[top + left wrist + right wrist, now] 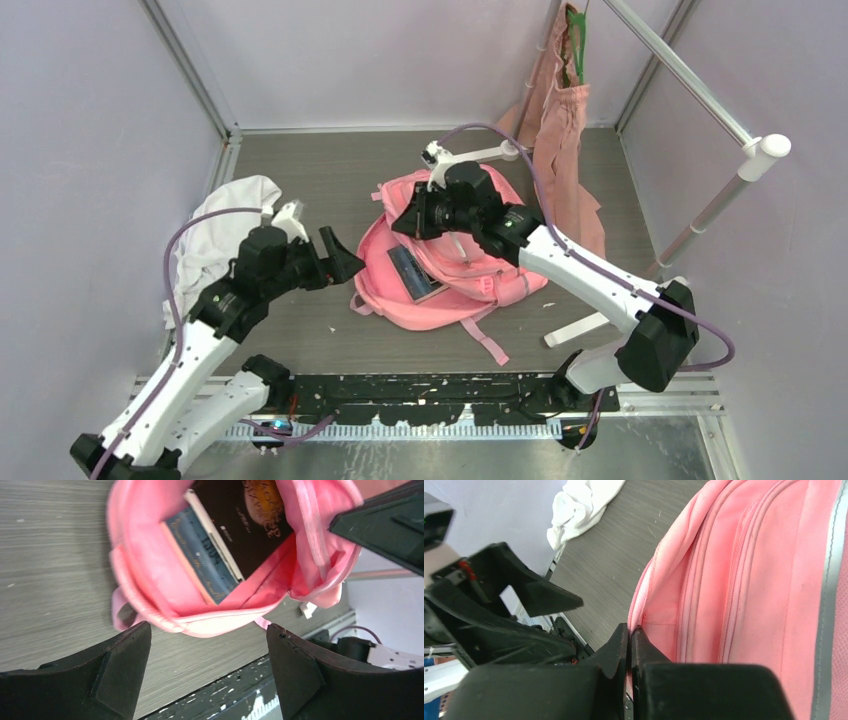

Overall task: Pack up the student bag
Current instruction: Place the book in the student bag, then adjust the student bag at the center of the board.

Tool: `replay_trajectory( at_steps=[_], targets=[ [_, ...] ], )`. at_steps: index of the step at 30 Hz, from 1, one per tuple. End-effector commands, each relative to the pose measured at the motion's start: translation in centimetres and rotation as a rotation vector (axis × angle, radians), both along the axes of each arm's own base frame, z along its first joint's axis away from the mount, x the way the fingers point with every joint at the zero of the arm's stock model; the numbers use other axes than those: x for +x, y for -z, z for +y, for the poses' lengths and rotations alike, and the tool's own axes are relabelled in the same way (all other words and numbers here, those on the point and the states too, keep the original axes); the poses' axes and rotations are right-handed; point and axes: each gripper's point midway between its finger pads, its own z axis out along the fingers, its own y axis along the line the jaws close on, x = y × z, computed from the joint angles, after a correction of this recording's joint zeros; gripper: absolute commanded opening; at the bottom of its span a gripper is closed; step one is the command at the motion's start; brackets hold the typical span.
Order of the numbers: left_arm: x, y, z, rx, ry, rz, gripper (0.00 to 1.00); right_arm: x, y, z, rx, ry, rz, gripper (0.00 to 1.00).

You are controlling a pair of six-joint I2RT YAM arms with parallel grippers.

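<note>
The pink student bag (470, 270) lies on the table with its main opening gaping to the left. Inside the opening rest a blue book (207, 565) and a dark-covered book (240, 525), seen from above as one dark slab (415, 272). My left gripper (340, 255) hovers just left of the bag's mouth, open, with nothing between its fingers (125, 655). My right gripper (410, 222) is shut on the fabric rim of the bag (749, 580) at the upper edge of the opening, and the pink edge is pinched between the fingers (644, 650).
A crumpled white cloth (225, 225) lies at the left wall. A dusty-pink tote (565, 130) hangs on a green hanger from a white rack (700, 90) at the back right, and the rack's feet (470, 153) reach behind the bag and to its right. A black rail (430, 390) runs along the near edge.
</note>
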Motion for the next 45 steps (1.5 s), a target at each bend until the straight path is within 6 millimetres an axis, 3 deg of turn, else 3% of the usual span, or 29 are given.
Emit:
replay_trajectory(
  at_steps=[1,3,4,5,7,14,17,20,22,24,26,29,34,40,45],
  targets=[
    [-0.7,0.5,3.8,0.086,-0.133,-0.032,0.85,-0.7,0.3,1.3,0.058,-0.015,-0.015,0.10],
    [-1.1,-0.7,4.1,0.058,-0.145,-0.072,0.84,-1.0,3.5,0.7,-0.033,-0.011,0.059,0.59],
    [-1.0,-1.2,4.6,0.055,-0.171,-0.098,0.84,-1.3,4.6,0.2,-0.075,-0.007,0.085,0.78],
    [-0.9,-1.6,4.9,0.055,-0.189,-0.123,0.84,-1.7,5.6,-0.6,-0.118,-0.001,0.106,0.88],
    [-0.9,-2.1,5.4,0.076,-0.192,-0.157,0.85,-2.0,6.0,-2.1,-0.159,0.021,0.084,0.98],
    [1.3,-0.2,4.3,0.234,-0.108,-0.040,0.87,0.8,4.9,-10.9,-0.288,0.412,-0.043,1.00],
    [3.3,0.3,3.0,0.248,-0.085,-0.019,0.85,1.1,6.1,-14.0,-0.290,0.522,-0.005,1.00],
    [5.9,1.7,1.4,0.255,-0.066,-0.001,0.85,1.0,8.2,-15.8,-0.296,0.543,0.088,1.00],
    [6.8,2.7,-1.1,0.210,0.022,0.029,0.83,0.9,9.5,-16.7,-0.303,0.549,0.166,1.00],
    [7.3,3.3,-3.8,0.148,0.128,0.072,0.80,0.5,10.6,-16.8,-0.298,0.525,0.228,1.00],
    [7.9,4.5,-5.2,0.128,0.180,0.116,0.76,0.1,11.8,-16.7,-0.295,0.514,0.270,1.00],
    [8.8,7.9,-4.7,0.202,0.166,0.186,0.75,-0.6,14.0,-16.5,-0.295,0.515,0.333,1.00],
    [8.0,11.9,-4.8,0.213,0.205,0.282,0.75,-1.1,17.3,-15.7,-0.272,0.513,0.412,1.00],
    [4.4,15.7,-4.7,0.153,0.213,0.414,0.64,0.4,19.3,-14.0,-0.313,0.452,0.455,1.00],
    [-1.3,15.4,-5.6,0.086,0.229,0.441,0.62,2.5,20.3,-12.5,-0.354,0.405,0.462,1.00]
  ],
)
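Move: The student bag's middle lies about 20 cm to the right of my left hand, 8 cm ahead and 17 cm below; its small handle loop is almost straight under that hand, 2 cm back and 20 cm down. From my right hand, which still pinches the raised flap, the bag's middle is some 10 cm right, 2 cm ahead and 22 cm down, and the books' near end 4 cm back, 2 cm right and 22 cm down. I let the bag's flap go, opening my right fingers wide, sink about 8 cm, sweep right, then drop to the pocket on the bag's front, 20 cm lower and 15 cm right in all, fingers tipping down. My left hand first drifts left, then swings forward and right and down about 16 cm to the bag's left edge, tips some 20 degrees, partly closes and draws back a little, touching the fabric. ##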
